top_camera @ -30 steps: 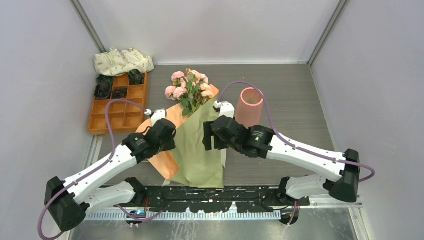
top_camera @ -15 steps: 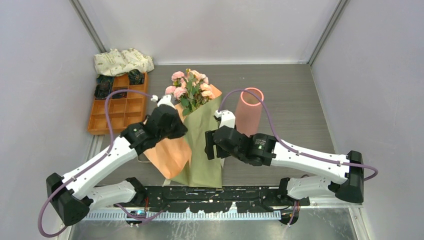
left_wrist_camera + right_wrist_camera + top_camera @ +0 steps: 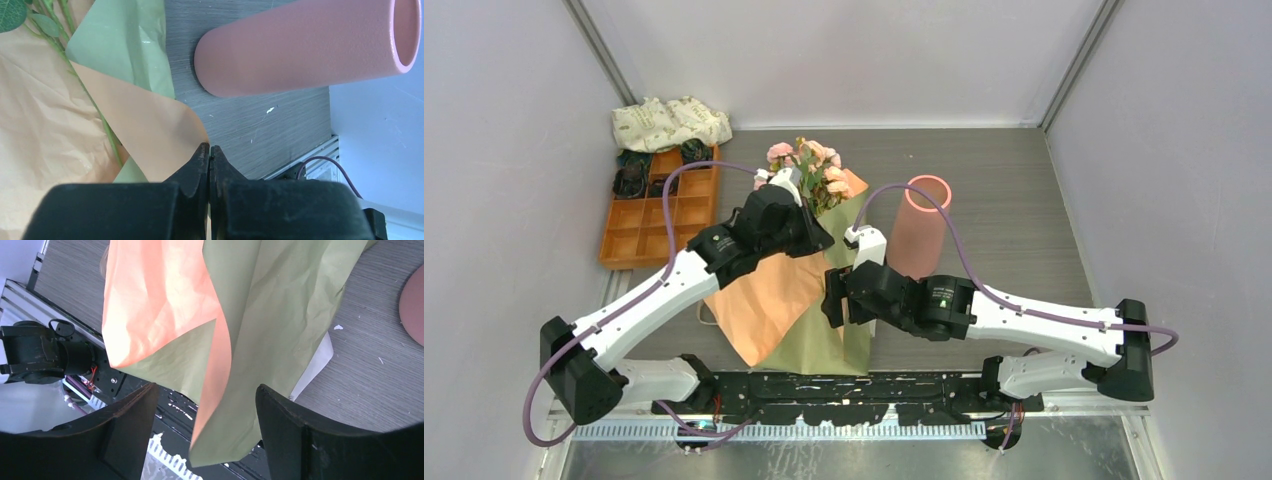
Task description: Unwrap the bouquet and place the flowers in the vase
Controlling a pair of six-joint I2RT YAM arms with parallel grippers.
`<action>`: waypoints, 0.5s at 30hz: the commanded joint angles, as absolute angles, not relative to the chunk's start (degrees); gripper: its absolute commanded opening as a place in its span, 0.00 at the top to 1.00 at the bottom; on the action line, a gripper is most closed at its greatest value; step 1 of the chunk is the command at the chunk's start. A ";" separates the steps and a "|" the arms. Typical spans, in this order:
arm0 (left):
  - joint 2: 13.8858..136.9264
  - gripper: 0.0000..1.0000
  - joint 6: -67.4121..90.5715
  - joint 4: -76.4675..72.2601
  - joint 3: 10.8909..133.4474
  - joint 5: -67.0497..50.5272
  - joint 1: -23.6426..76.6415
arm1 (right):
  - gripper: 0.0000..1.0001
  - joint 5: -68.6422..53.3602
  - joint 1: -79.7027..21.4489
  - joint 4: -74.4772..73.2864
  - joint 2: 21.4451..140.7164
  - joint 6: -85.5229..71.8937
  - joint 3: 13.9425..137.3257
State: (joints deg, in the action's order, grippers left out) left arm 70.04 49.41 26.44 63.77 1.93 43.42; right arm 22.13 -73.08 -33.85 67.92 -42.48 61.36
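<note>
The bouquet (image 3: 809, 300) lies mid-table, its orange paper (image 3: 764, 295) spread out to the left of the olive-green paper (image 3: 829, 335). The flowers (image 3: 809, 165), pink and peach roses, show at the far end; a green stem (image 3: 106, 127) runs along the orange sheet. My left gripper (image 3: 821, 242) (image 3: 209, 150) is shut on the edge of the orange paper (image 3: 150, 135). My right gripper (image 3: 832, 300) (image 3: 205, 390) stands open, with the lower end of the green paper (image 3: 260, 340) hanging between its fingers. The salmon-pink vase (image 3: 919, 225) (image 3: 300, 45) stands upright just right of the bouquet.
An orange compartment tray (image 3: 649, 235) with dark items in its far cells sits at the back left, a white leaf-print cloth bundle (image 3: 669, 122) behind it. A white sheet (image 3: 320, 360) lies under the wrapping. The black base rail (image 3: 864, 385) runs along the near edge.
My left gripper shut and moved up and to the right toward the flowers, pulling the orange paper open and wider. My right gripper slid a little toward the near edge and stayed open.
</note>
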 commanded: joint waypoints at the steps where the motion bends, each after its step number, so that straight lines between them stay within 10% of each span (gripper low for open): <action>1: 69.63 1.00 50.19 21.62 65.15 0.26 43.35 | 0.23 24.85 -73.48 -30.81 68.34 -43.33 63.52; 8: 68.55 1.00 50.10 21.68 66.73 -0.90 43.33 | 0.31 29.26 -73.45 -31.25 71.25 -43.25 63.08; 15: 67.43 1.00 49.59 21.43 66.21 -2.47 43.29 | 0.98 33.95 -73.42 -33.26 74.46 -42.09 66.21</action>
State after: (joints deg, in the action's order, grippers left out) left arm 69.84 49.63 25.04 64.03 -0.69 43.42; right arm 28.34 -73.14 -33.36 73.65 -41.91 61.67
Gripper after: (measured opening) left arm 0.007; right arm 0.146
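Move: The wrapping paper's raised fold hangs between my open right fingers, its grasp spot about 2 cm ahead of that hand and 3 cm lower. From the same hand, the flower heads lie some 32 cm ahead, 8 cm left and 13 cm down; the vase stands roughly 16 cm ahead and 14 cm to the right, its middle slightly lower. That grasp spot is about 10 cm back, 2 cm right and 6 cm below my left hand, which already pinches the paper. I lower my right hand and ease it forward, about 3 cm in all, onto the green-and-peach fold, tipping the wrist slightly, and close the wide-open fingers almost fully in the second half so that they pinch the paper. My left hand stays shut on its part of the paper edge, only creeping about 1 cm up and to the right. ##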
